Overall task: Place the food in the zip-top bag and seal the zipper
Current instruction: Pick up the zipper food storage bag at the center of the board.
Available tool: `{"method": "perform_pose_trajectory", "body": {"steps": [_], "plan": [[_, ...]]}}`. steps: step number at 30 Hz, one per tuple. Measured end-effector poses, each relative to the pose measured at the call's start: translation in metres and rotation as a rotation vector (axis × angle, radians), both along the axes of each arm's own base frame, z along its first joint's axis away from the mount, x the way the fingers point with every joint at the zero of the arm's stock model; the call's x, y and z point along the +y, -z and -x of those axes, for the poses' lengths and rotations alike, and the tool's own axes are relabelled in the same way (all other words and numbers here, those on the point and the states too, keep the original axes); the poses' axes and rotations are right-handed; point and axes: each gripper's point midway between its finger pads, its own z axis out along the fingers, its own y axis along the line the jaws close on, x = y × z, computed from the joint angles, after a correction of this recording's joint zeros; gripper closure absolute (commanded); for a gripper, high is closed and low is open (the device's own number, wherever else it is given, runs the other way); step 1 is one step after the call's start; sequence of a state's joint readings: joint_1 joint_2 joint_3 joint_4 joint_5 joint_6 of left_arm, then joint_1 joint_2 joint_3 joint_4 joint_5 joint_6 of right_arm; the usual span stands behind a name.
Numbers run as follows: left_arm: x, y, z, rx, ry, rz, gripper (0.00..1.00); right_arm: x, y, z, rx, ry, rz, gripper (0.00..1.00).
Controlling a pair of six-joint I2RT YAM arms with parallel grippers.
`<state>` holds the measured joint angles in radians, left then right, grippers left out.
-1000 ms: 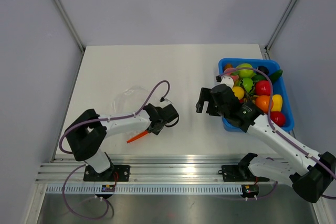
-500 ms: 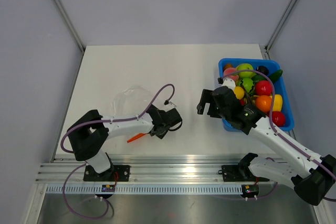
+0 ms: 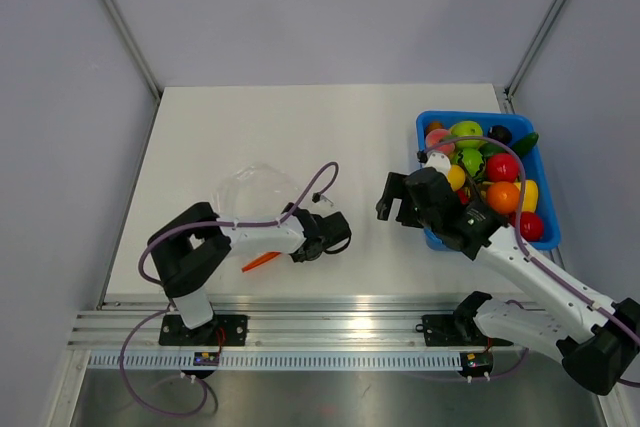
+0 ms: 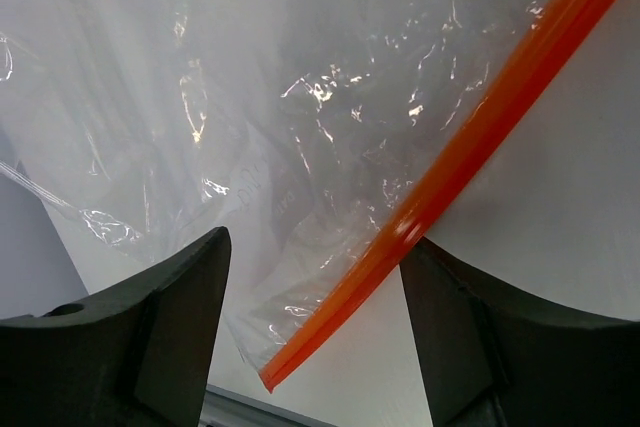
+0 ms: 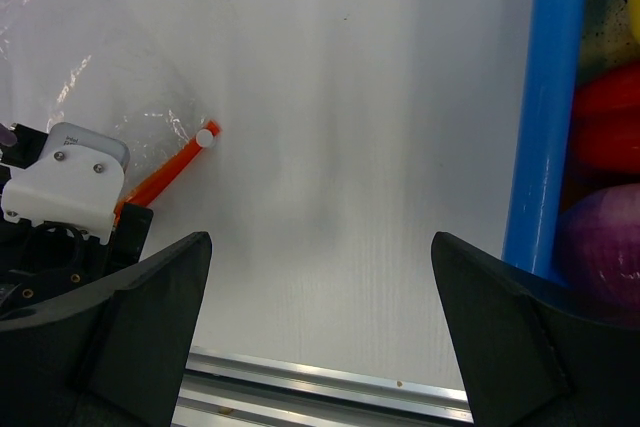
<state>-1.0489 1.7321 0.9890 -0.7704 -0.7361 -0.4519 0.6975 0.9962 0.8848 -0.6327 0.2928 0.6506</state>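
Observation:
The zip-top bag point(image 3: 248, 192) lies crumpled and clear on the left of the table. Its orange zipper point(image 3: 262, 260) points toward the near edge. In the left wrist view the zipper point(image 4: 470, 137) runs slantwise between the jaws of my left gripper point(image 4: 315, 332), close to the right finger point(image 4: 470, 337); the jaws stand apart and do not clamp it. The bag's film point(image 4: 250, 117) fills that view. My left gripper point(image 3: 302, 245) hovers over the zipper's end. The food point(image 3: 485, 172) is piled in the blue bin. My right gripper point(image 3: 395, 199) is open and empty, left of the bin.
The blue bin point(image 3: 432, 237) sits at the right; its wall point(image 5: 555, 107) is just right of my right gripper point(image 5: 320, 337), with red and purple food point(image 5: 605, 132) behind it. An aluminium rail point(image 5: 320, 387) runs along the near table edge.
My left gripper turned a little in place at the zipper, its jaws about as far open as before. The bag stayed nearly as it was. The right arm barely moved.

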Motion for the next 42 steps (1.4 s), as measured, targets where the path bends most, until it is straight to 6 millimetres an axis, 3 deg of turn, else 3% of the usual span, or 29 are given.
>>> {"method": "perform_pose_trajectory", "body": {"steps": [18, 25, 26, 34, 37, 42], "plan": [[0.005, -0.01, -0.017, -0.102, -0.043, -0.106, 0.64, 0.001, 0.009, 0.006, 0.029, 0.003, -0.017, 0.01], [-0.002, -0.016, -0.027, -0.136, -0.051, -0.126, 0.9, 0.002, 0.01, 0.006, 0.03, 0.0, -0.022, 0.01], [-0.003, -0.017, -0.028, -0.14, -0.052, -0.128, 1.0, 0.002, 0.01, 0.006, 0.029, 0.0, -0.023, 0.01], [-0.017, -0.027, -0.027, -0.095, -0.06, -0.056, 1.0, 0.002, 0.009, 0.006, 0.028, 0.0, -0.024, 0.0], [-0.034, -0.045, -0.018, -0.019, -0.052, 0.111, 1.0, 0.002, 0.008, 0.007, 0.028, -0.004, -0.029, 0.01], [-0.083, -0.109, -0.017, 0.024, -0.008, 0.45, 1.0, 0.018, 0.004, 0.008, 0.034, -0.051, -0.093, 0.02]]}}
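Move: The bag's orange zipper already lies beneath and between the left hand's open fingers, close to the right finger, its middle about 1 cm ahead, 2 cm to the right and 2 cm below. Its near end is roughly 6 cm back and 6 cm left; the clear film spreads about 6 cm ahead and 3 cm left, while the blue bin is some 48 cm right and 12 cm ahead. From the right hand, the zipper is some 26 cm left, 3 cm back and 15 cm below. The orange zipper is pinched between the left fingertips, somewhere between its middle and near end, as they edge about 3 cm forward, rise slightly and close fully. Keeping hold, the left hand then climbs faster, some 9 cm up and 7 cm rightward towards the right gripper, easing back a little and rolling about 30 degrees, left side down. ##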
